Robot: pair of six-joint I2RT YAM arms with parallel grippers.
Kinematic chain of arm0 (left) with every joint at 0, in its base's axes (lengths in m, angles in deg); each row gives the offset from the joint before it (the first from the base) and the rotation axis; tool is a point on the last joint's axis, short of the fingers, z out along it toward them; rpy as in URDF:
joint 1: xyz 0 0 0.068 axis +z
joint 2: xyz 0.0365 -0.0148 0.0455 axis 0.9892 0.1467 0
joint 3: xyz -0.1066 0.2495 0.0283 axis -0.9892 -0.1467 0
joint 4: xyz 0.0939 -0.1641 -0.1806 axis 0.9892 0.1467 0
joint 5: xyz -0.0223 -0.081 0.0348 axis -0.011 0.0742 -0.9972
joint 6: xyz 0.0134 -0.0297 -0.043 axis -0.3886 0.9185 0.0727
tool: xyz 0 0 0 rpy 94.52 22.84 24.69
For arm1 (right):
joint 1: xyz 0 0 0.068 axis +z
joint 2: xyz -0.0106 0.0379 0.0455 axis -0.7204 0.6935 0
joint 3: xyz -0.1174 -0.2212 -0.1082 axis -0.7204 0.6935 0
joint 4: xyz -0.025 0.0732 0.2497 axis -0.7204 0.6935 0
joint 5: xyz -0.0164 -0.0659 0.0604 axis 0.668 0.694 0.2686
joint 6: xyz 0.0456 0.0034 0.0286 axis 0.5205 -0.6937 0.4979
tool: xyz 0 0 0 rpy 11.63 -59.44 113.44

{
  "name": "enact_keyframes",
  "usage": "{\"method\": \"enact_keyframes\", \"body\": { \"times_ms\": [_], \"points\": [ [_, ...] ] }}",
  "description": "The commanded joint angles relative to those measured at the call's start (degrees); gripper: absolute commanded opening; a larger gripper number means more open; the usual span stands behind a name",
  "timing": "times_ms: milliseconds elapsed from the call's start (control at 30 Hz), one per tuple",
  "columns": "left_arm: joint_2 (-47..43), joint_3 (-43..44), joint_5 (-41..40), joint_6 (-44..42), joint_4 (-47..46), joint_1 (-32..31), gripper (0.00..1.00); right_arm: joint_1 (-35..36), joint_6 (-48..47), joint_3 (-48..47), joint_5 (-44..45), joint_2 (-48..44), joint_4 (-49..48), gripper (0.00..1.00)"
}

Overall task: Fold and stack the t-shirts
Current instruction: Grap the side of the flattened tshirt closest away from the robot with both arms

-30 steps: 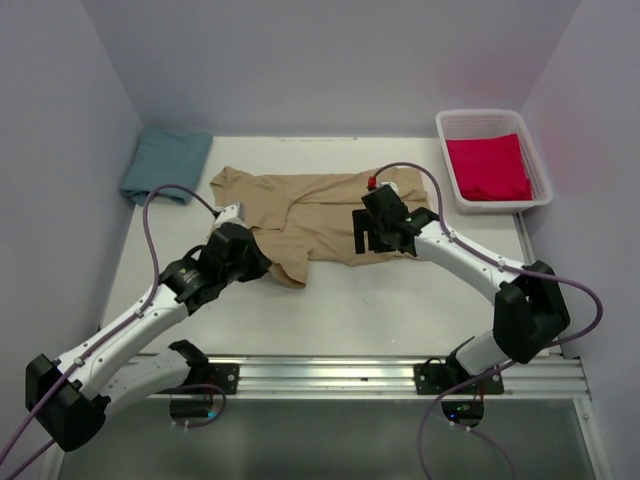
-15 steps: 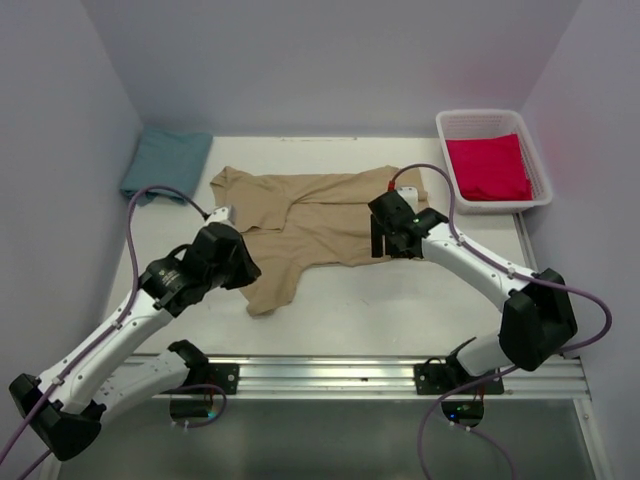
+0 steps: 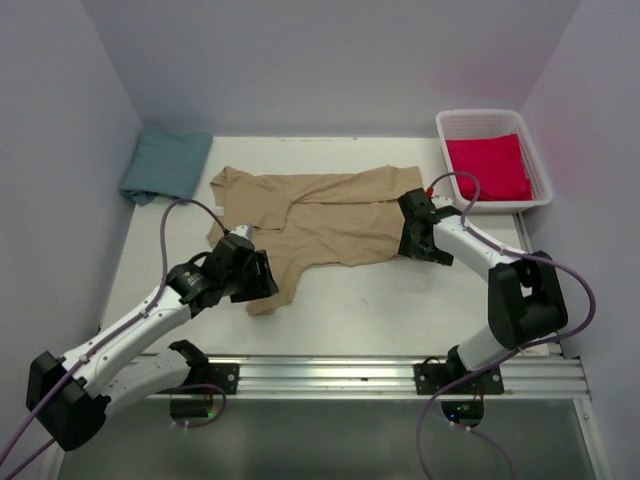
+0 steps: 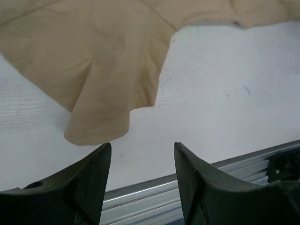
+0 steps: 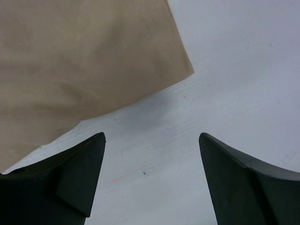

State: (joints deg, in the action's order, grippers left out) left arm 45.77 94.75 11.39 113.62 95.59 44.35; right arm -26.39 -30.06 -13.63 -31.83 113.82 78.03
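The tan t-shirt (image 3: 320, 212) lies spread across the middle of the table, one sleeve flap pointing toward the near left. My left gripper (image 3: 262, 276) hovers open just beside that flap. In the left wrist view the flap's end (image 4: 93, 129) lies flat just ahead of the left gripper (image 4: 142, 144), with nothing between the fingers. My right gripper (image 3: 412, 238) stands open at the shirt's right edge. The right wrist view shows the tan corner (image 5: 154, 51) ahead of the empty right gripper (image 5: 151, 136). A folded teal t-shirt (image 3: 167, 165) rests at the back left. The red t-shirt (image 3: 488, 167) lies in the basket.
The white slatted basket (image 3: 447, 128) stands at the back right corner. An aluminium rail (image 3: 330, 372) runs along the near table edge, also in the left wrist view (image 4: 234, 164). Walls close in the left, back and right sides. Purple cables loop over both arms.
The left gripper drew the tan sleeve toward the near left, then opened and let it go. The right gripper slid rightward to the shirt's right edge, staying open.
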Motion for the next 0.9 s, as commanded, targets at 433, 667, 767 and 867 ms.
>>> {"method": "enact_keyframes", "body": {
  "times_ms": [433,667,767,867],
  "points": [
    [0.64,-3.99,-5.89,-0.07,10.63,-0.85,0.59,-5.9,0.05,2.5,-4.02,-3.14,-5.73,0.83],
    [-5.58,-10.91,-6.95,13.39,5.93,-1.99,0.6,-6.43,-1.01,2.5,-7.53,-3.32,-6.87,0.82],
    [-10.96,-16.98,-8.17,18.4,-0.43,-2.43,0.62,-6.52,-1.54,2.67,-8.85,-3.32,-7.48,0.82],
    [-11.58,-19.54,-10.2,22.97,-1.14,-2.43,0.63,-6.7,-2.07,2.76,-9.29,-3.58,-7.57,0.82]
  ]
}}
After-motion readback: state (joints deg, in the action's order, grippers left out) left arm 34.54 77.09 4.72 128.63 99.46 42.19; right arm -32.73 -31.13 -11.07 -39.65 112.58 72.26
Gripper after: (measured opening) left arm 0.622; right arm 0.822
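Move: The tan t-shirt's near-left sleeve end lies almost straight under my left hand, about 11 cm down and perhaps 1 cm to its left. The metal rail runs roughly 11 cm back from that hand, and the blue folded shirt is some 36 cm ahead and 22 cm to the left. For my right hand, the t-shirt's near-right corner is about 4 cm ahead, 4 cm right and 5 cm below; the white basket sits around 26 cm ahead and 16 cm right. I sink my open left hand about 8 cm while drawing it back and out to the left some 5 cm each, so it comes down just behind and to the left of the sleeve end, and I turn the wrist about 15 degrees counter-clockwise. My right hand stays open just short of the t-shirt's near-right corner, easing about 2 cm right and then half of that back while it rolls slightly. ##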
